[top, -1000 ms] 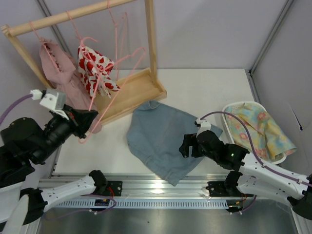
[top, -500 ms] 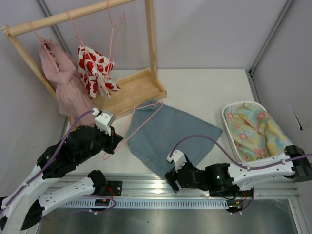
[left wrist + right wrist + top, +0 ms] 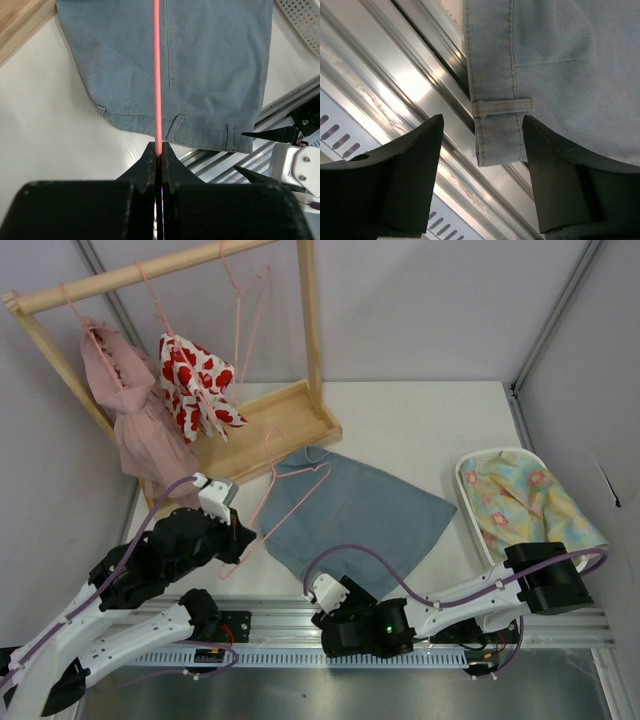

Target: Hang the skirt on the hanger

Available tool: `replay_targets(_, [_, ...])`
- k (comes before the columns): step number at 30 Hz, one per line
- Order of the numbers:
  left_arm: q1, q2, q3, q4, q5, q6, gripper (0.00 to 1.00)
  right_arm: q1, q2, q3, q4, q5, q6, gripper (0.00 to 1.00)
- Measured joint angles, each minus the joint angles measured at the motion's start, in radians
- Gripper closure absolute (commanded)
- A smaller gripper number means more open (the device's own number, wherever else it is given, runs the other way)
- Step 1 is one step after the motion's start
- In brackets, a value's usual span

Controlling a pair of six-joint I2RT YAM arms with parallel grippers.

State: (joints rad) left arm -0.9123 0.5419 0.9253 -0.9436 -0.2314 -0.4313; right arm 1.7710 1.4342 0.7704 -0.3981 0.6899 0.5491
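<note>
The light blue denim skirt [image 3: 350, 515] lies flat on the white table, and its waistband corner hangs over the front edge. My left gripper [image 3: 238, 550] is shut on the thin pink hanger [image 3: 318, 469] at its lower end. In the left wrist view the hanger wire [image 3: 156, 75] runs straight from the closed jaws [image 3: 160, 150] out over the skirt [image 3: 215, 65]. My right gripper [image 3: 340, 612] sits low at the table's front rail. It is open [image 3: 482, 145], and the skirt's waistband end with its belt loop [image 3: 502, 135] lies between the two fingers, close to the right one.
A light wooden rack [image 3: 285, 425] stands at the back left with a pink ruffled dress [image 3: 125, 410], a white garment with red hearts [image 3: 190, 380] and a spare pink hanger [image 3: 245, 310]. A white basket [image 3: 470, 462] with floral cloth sits at right. Aluminium rails [image 3: 270, 618] run along the front edge.
The left arm carried the hanger from beside the rack down to above the skirt's left edge. The right arm swung left and down to the skirt's near corner, and its jaws narrowed slightly.
</note>
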Motion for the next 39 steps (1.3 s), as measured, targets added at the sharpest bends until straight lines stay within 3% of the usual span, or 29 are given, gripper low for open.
replay_targets(12, [0.0,-0.001,-0.002,0.016,0.0,-0.013,1.0,-0.001,0.082,0.015,-0.02,0.035,0.0,0.37])
replay_targets(17, [0.0,-0.002,-0.002,0.023,0.0,-0.013,1.0,-0.015,0.082,0.014,-0.029,0.036,-0.002,0.44])
replay_targets(25, [0.0,-0.002,-0.002,0.043,0.0,-0.012,1.0,-0.04,0.082,0.004,-0.027,0.025,-0.019,0.45])
replay_targets(33, [0.0,0.001,-0.002,0.045,0.0,-0.011,1.0,-0.045,0.082,-0.004,-0.019,-0.002,-0.038,0.39])
replay_targets(39, [0.0,0.001,-0.012,0.055,-0.001,-0.012,1.0,-0.047,0.082,-0.004,-0.015,-0.018,-0.048,0.56])
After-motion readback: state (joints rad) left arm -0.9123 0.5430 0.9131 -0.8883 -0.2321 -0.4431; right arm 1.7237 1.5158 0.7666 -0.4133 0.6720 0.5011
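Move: The right hand aims at the skirt's near waistband corner, about 2 cm ahead, 1 cm to its right and 3 cm below. The skirt's middle is some 22 cm ahead and 1 cm right; the far waistband corner is about 19 cm ahead and 19 cm left. From the left hand, which holds the pink hanger, that near corner lies about 8 cm back, 18 cm right and 21 cm below. The right fingertips come down around the skirt's near waistband corner beside the belt loop, one on each side, seeming to touch the denim by the end. The hand sinks about 2.5 cm, easing about 1.5 cm forward and a little right, and the fingers narrow partway without shutting. The left hand stays nearly in place, keeping its hold on the hanger above the skirt. ##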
